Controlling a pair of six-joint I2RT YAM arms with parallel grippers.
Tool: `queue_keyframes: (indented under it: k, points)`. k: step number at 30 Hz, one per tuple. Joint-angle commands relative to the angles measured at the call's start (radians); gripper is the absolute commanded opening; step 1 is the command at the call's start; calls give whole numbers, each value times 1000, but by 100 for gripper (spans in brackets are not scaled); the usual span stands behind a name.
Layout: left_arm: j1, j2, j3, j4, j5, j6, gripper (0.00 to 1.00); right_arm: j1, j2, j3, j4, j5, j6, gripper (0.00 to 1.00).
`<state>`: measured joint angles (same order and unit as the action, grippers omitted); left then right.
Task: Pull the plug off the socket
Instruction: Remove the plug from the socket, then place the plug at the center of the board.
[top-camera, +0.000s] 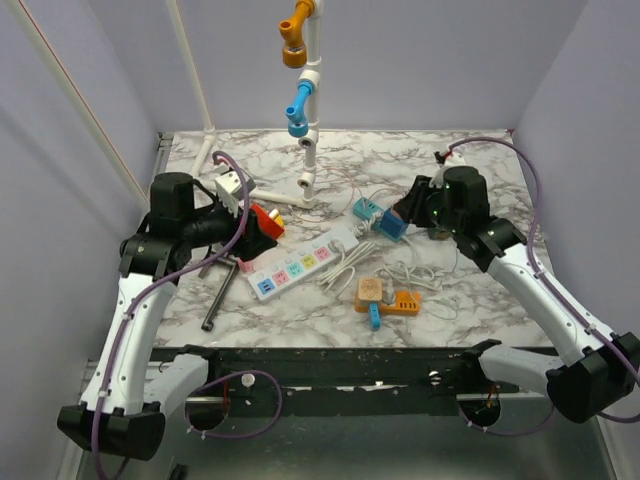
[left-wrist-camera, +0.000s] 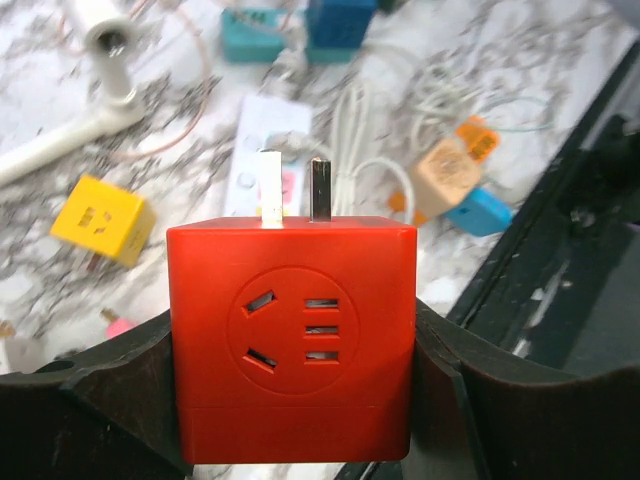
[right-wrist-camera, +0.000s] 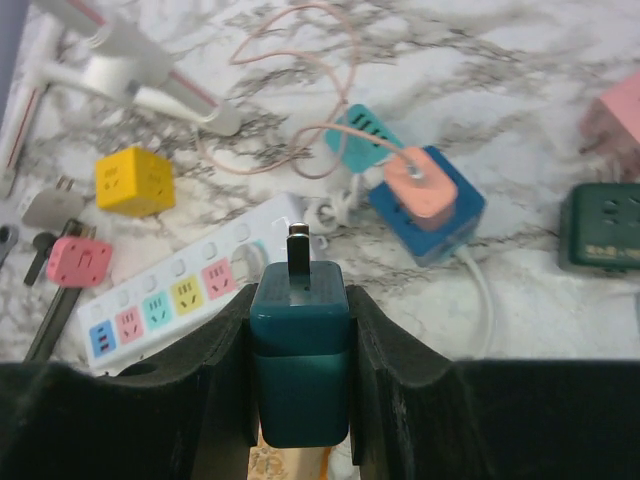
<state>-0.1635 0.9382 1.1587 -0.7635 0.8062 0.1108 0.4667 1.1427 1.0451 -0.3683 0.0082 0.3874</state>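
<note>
A long white power strip with pastel outlets lies slanted mid-table. None of its visible outlets holds a plug. Left of the strip, my left gripper (top-camera: 255, 225) is shut on the socket, a red cube held above the table, its two metal prongs (left-wrist-camera: 320, 190) pointing away. Beyond the strip's right end, my right gripper (top-camera: 400, 222) is shut on a teal plug (right-wrist-camera: 298, 350), its prong (right-wrist-camera: 298, 245) free in the air near the blue cube.
A white pipe stand (top-camera: 308, 110) with orange and blue fittings rises at the back. Loose on the marble are a yellow cube (right-wrist-camera: 135, 180), a pink plug (right-wrist-camera: 80, 260), a blue cube with a pink plug (right-wrist-camera: 425, 200), a dark green cube (right-wrist-camera: 600, 225), an orange adapter cluster (top-camera: 385, 293), white cord loops and a black tool (top-camera: 220, 295).
</note>
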Motion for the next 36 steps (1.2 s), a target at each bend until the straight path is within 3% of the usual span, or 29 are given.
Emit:
queue_keyframes:
  k: [1, 9, 17, 22, 36]
  points:
    - [12, 105, -18, -61, -265, 91, 0, -141, 2, -11, -107, 17, 125, 1]
    - [63, 363, 17, -32, -413, 133, 0, -221, -61, -110, -197, 232, 173, 1]
    - [74, 524, 57, 46, -500, 160, 0, -446, -13, -210, -111, 157, 229, 1]
    - [74, 572, 53, 85, -526, 165, 0, -487, 50, -193, -62, 204, 271, 1]
    - [74, 562, -4, 122, -508, 188, 57, -564, 243, -101, 24, 215, 340, 2]
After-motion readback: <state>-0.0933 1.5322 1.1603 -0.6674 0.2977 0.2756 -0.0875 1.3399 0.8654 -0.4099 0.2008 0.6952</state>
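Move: The left hand holds the red socket. The yellow adapter lies about 18 cm ahead of it, 3 cm left and 26 cm below; the pink plug is 9 cm ahead and 10 left, the power strip 6 ahead and 5 right, both slightly lower. From the right hand, holding the teal plug, the white adapter is some 22 cm right, 6 ahead and 21 down; the green adapter is 15 right, 8 ahead, the blue plug 25 right, 13 ahead. Still gripping the red socket, the left hand swings down about 19 cm, forward 13 and left, rolling to point its fingers more steeply down, and eases to a stop close behind and left of the yellow adapter. The right hand keeps the teal plug pinched and sweeps right some 20 cm while sinking towards the white adapter, turning about 50 degrees clockwise and tipping down. ##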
